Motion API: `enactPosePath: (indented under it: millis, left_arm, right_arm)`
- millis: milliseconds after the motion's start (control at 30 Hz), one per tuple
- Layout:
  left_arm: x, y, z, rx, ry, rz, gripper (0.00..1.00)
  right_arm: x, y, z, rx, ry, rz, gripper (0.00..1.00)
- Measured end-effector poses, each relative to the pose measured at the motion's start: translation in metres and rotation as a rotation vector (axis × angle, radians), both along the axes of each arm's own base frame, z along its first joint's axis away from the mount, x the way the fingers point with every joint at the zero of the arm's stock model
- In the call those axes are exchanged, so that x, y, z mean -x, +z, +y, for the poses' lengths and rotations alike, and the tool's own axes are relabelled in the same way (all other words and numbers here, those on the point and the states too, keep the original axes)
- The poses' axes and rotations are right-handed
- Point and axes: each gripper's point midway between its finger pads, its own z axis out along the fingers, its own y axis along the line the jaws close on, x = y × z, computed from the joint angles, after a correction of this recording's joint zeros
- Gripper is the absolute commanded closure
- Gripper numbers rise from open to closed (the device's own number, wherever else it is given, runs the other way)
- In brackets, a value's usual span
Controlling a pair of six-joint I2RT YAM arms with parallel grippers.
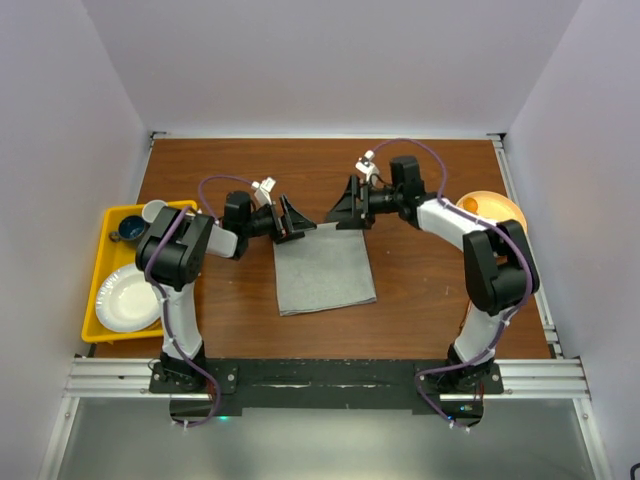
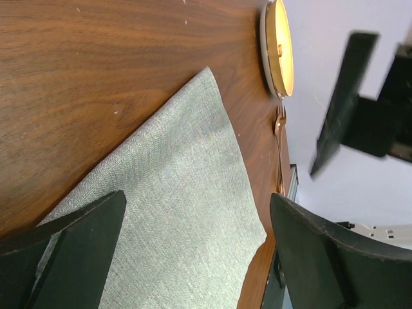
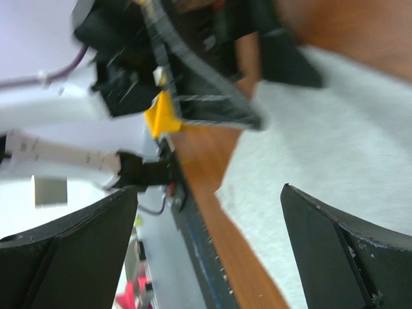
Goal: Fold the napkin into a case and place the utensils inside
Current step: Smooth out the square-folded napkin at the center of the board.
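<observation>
The napkin is a light-grey square cloth lying flat in the middle of the brown table. My left gripper hovers over its far left corner, open, with cloth showing between the wide-spread fingers and nothing held. Open as well, my right gripper hangs over the far right corner. Its view is blurred and shows the napkin and the table's near edge between its fingers. In the left wrist view, a slim copper-coloured utensil lies on the table beside a round plate.
A yellow tray at the left edge holds a white plate and a blue cup. An orange round plate sits at the right, partly behind the right arm. White walls close in the table on three sides.
</observation>
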Motion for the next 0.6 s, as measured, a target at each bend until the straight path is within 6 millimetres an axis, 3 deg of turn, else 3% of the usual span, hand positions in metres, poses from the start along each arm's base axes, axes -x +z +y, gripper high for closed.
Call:
enactPosePath:
  millis: [100,333,600]
  left_arm:
    - [0.000,0.000,0.000,-0.003,-0.002,-0.002,0.00]
    - [0.000,-0.001,0.000,-0.005,-0.003,-0.004,0.00]
    - [0.001,-0.001,0.000,-0.007,-0.003,-0.003,0.00]
  right_arm:
    - [0.024,-0.002,0.013,-0.027,0.051,0.019,0.02]
    - [0.041,-0.098,-0.004,0.055,0.017,0.293,0.02]
    - [0.035,-0.103,-0.034,0.013,0.039,0.337,0.02]
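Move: The half-folded square napkin has its middle some 8 cm back, 2 cm left and 11 cm below the raised right hand; its far right corner lies about 1 cm ahead, 8 cm right and equally far below. The left gripper is down at the napkin's far edge, roughly 6 cm left, 1 cm ahead and 10 cm below the right hand. From that left hand the napkin's middle lies about 10 cm back, 4 cm right and 1 cm down. The napkin's far right part gets a fresh stroke: the right hand, wide open, comes down about 10 cm and 4 cm back onto it, its wrist rolling some 20 degrees so the forward side dips. Once low, its fingertips brush rightward over the cloth for roughly 2 cm, away from the left hand, which keeps still with open fingers resting at the far edge. ##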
